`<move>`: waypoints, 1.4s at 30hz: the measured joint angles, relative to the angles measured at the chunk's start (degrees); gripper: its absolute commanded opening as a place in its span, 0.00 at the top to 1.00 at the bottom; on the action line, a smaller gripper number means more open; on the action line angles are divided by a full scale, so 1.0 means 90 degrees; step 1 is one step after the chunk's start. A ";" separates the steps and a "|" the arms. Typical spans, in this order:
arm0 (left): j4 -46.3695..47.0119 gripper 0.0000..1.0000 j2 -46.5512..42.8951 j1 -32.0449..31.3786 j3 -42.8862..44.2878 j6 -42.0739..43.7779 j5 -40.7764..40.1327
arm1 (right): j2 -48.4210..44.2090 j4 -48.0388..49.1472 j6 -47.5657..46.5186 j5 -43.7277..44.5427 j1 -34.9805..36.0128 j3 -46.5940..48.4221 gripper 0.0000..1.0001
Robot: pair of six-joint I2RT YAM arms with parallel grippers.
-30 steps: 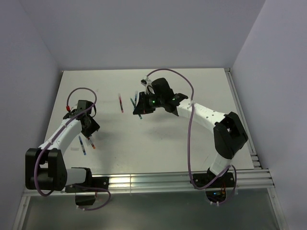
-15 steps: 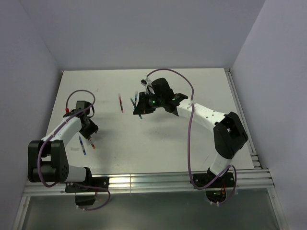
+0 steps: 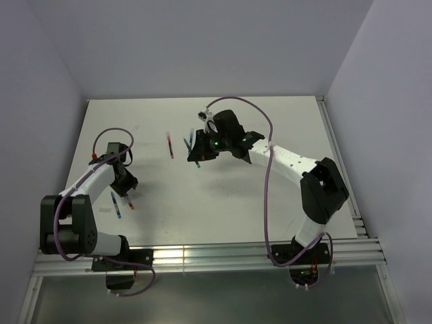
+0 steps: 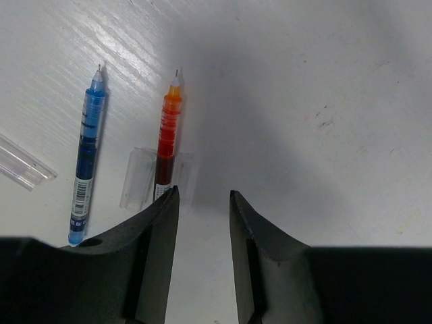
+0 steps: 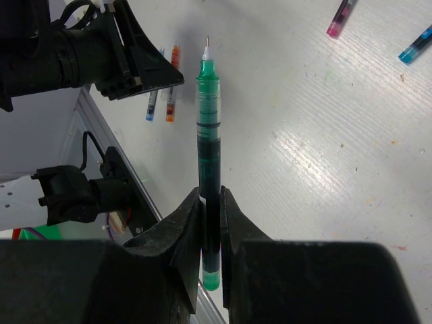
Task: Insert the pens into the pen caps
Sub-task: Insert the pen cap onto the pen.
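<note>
A blue pen [image 4: 86, 155] and a red pen [image 4: 167, 145] lie side by side on the white table, tips pointing away from my left gripper [image 4: 202, 199]. That gripper is open and empty. It hovers just behind the red pen's rear end, which its left fingertip [image 4: 165, 209] hides. Clear plastic tubes [image 4: 137, 177] that look like pen caps lie beside the red pen's rear. My right gripper [image 5: 210, 199] is shut on a green pen [image 5: 208, 128] and holds it above the table, tip forward. In the top view it is mid-table [image 3: 198, 152].
Another clear tube [image 4: 21, 163] lies left of the blue pen. A red pen [image 3: 169, 145] lies left of the right gripper. Short pink [image 5: 339, 18] and blue [image 5: 414, 44] pieces lie far right in the right wrist view. White walls enclose the table.
My left arm has swung slightly, its gripper easing a little toward the two pens and narrowing slightly. The right arm and green pen have not moved.
</note>
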 measured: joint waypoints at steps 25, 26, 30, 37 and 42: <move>0.0032 0.62 0.0333 0.0027 0.0000 0.0046 0.0160 | 0.0000 -0.0005 -0.0041 0.0005 0.0000 0.0000 1.00; 0.0036 0.63 0.0347 0.0029 0.0000 0.0046 0.0160 | 0.0000 -0.0005 -0.0041 0.0005 0.0000 0.0000 1.00; 0.0107 0.68 0.0471 0.0032 0.0002 0.0051 0.0223 | 0.0000 -0.0005 -0.0044 0.0005 0.0000 0.0000 1.00; 0.0056 0.77 0.0612 0.0046 0.0109 0.0185 0.0257 | 0.0000 -0.0007 -0.0044 0.0007 0.0000 0.0000 1.00; 0.0051 0.89 0.0661 0.0046 0.0151 0.0214 0.0287 | 0.0012 -0.0007 -0.0044 0.0022 0.0000 0.0000 1.00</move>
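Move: The clear pen cap just right of the red pen lies nearly straight below my left hand, about 2 cm down and 1 cm left, level fore and aft. From that hand, the red pen's middle is some 3 cm left and 1 cm ahead, a second clear cap 3 cm left and 1 cm back, and the blue pen 6 cm left and 1 cm back. From my right hand, the cap is roughly 27 cm left, 6 cm back and 17 cm below. I ease my left hand almost straight down onto the clear cap, about 2 cm, fingers part open and pointing down, so that one fingertip goes between it and the red pen. Late in the descent I begin closing, and I keep closing at the bottom until the fingertips pinch the cap from both sides. ##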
